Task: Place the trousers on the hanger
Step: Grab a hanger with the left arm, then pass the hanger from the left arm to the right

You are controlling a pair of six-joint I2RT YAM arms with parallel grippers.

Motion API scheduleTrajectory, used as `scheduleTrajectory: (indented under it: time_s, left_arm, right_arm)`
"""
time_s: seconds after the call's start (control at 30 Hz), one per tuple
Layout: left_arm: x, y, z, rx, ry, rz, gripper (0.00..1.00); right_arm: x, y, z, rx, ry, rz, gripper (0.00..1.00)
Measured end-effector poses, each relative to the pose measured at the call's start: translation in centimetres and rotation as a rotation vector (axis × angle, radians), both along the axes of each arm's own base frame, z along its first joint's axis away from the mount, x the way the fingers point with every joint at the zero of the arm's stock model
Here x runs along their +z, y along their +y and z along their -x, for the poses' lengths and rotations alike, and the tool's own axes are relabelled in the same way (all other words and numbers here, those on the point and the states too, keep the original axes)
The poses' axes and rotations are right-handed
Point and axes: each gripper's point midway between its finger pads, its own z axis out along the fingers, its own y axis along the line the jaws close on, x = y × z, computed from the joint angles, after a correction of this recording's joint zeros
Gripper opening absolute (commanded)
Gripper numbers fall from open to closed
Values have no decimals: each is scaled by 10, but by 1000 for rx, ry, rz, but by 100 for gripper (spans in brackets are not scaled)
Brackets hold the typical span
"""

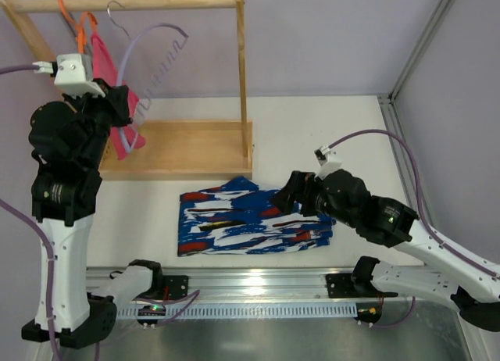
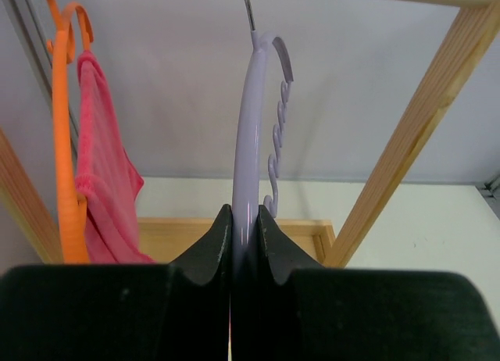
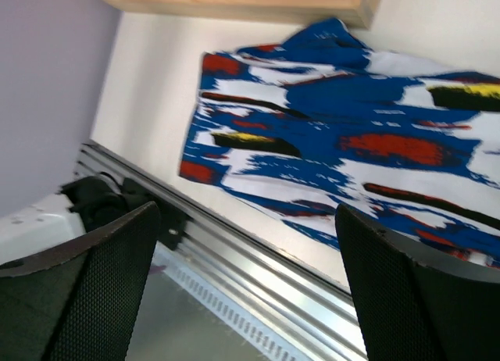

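The trousers point(image 1: 250, 216), in a blue, white, red and black print, lie folded flat on the table in front of the wooden rack. The pale lavender hanger point(image 1: 160, 47) is up at the rack's left side, its notched arm arching to the right. My left gripper point(image 1: 130, 117) is shut on its lower arm. In the left wrist view the hanger point(image 2: 248, 126) rises from between the closed fingers of the left gripper point(image 2: 244, 214). My right gripper point(image 1: 286, 192) hovers at the trousers' right end. It is open point(image 3: 246, 212) with nothing between its fingers, and the trousers point(image 3: 351, 134) lie beyond them.
A wooden clothes rack point(image 1: 242, 80) with a tray base point(image 1: 187, 150) stands at the back left. An orange hanger point(image 2: 66, 142) with a pink-red cloth point(image 2: 105, 181) hangs left of the lavender one. A metal rail point(image 1: 258, 283) runs along the near table edge.
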Motion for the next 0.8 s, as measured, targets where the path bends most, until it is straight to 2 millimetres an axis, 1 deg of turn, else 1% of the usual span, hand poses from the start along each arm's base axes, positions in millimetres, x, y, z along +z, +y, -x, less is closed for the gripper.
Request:
scheduleTrajectory:
  time_s: [0.07, 0.13, 0.17, 0.2, 0.23, 0.3, 0.33, 0.37, 0.4, 0.43, 0.47, 0.5, 0.53, 0.6, 0.67, 0.73, 0.8]
  left_arm:
    - [-8, 0, 16, -11, 10, 5, 0]
    - [-21, -2, 31, -32, 25, 22, 0]
    - [-32, -4, 35, -46, 44, 33, 0]
    - [-43, -7, 41, -64, 64, 46, 0]
    - [-55, -12, 48, -92, 80, 62, 0]
    - [-75, -18, 56, -127, 116, 83, 0]
    - [-86, -21, 61, -148, 139, 94, 0]
    - [-94, -24, 64, -161, 156, 102, 0]
    - [-101, -26, 67, -174, 170, 108, 0]
    - [-106, -28, 70, -188, 182, 113, 0]
    - [-110, -31, 74, -205, 188, 121, 0]
    - [-112, -34, 77, -220, 192, 125, 0]
    - [-113, -36, 80, -235, 193, 128, 0]
    - [-114, -41, 88, -274, 184, 134, 0]
    - [-116, -45, 96, -301, 175, 135, 0]
    - [-120, -48, 103, -325, 171, 135, 0]
    - [-125, -51, 108, -350, 170, 135, 0]
  right_arm:
    - [33, 12, -4, 5, -20, -69, 87]
    - [72, 30, -11, 14, -44, -146, 82]
    - [96, 42, -15, 23, -62, -188, 80]
    - [116, 56, -19, 33, -75, -223, 78]
    - [140, 69, -21, 45, -98, -272, 75]
    - [170, 98, -25, 67, -111, -326, 70]
    - [185, 112, -29, 72, -116, -358, 66]
    - [198, 127, -33, 75, -120, -386, 64]
    - [205, 147, -39, 76, -111, -410, 63]
    - [210, 160, -43, 76, -107, -426, 61]
    - [212, 177, -47, 78, -95, -443, 59]
    - [210, 190, -52, 76, -82, -451, 59]
    - [206, 206, -55, 75, -63, -458, 58]
    - [190, 232, -63, 61, -18, -456, 56]
    - [172, 250, -69, 46, 27, -449, 55]
    - [154, 264, -72, 32, 64, -438, 54]
    - [140, 273, -75, 21, 89, -429, 54]
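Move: The left gripper already grips the hanger near one end; the right gripper it is brought to waits roughly 14 cm back, 34 cm right and 27 cm lower. The orange hanger hangs some 12 cm ahead and 9 cm left of the left hand. From the right hand, the lavender hanger's middle is about 26 cm ahead, 29 cm left and 31 cm up; the folded trousers lie 3 cm ahead, 7 cm left and 24 cm below. Keep the left grip shut on the hanger and bring it down and back about 15 cm, away from the rack and somewhat to the right, turning it clockwise. Meanwhile swing the right gripper some 27 cm left and a little forward, up high and then partly down again, rolling its left side up and narrowing the fingers to about half open, to arrive by the hanger's neck. ##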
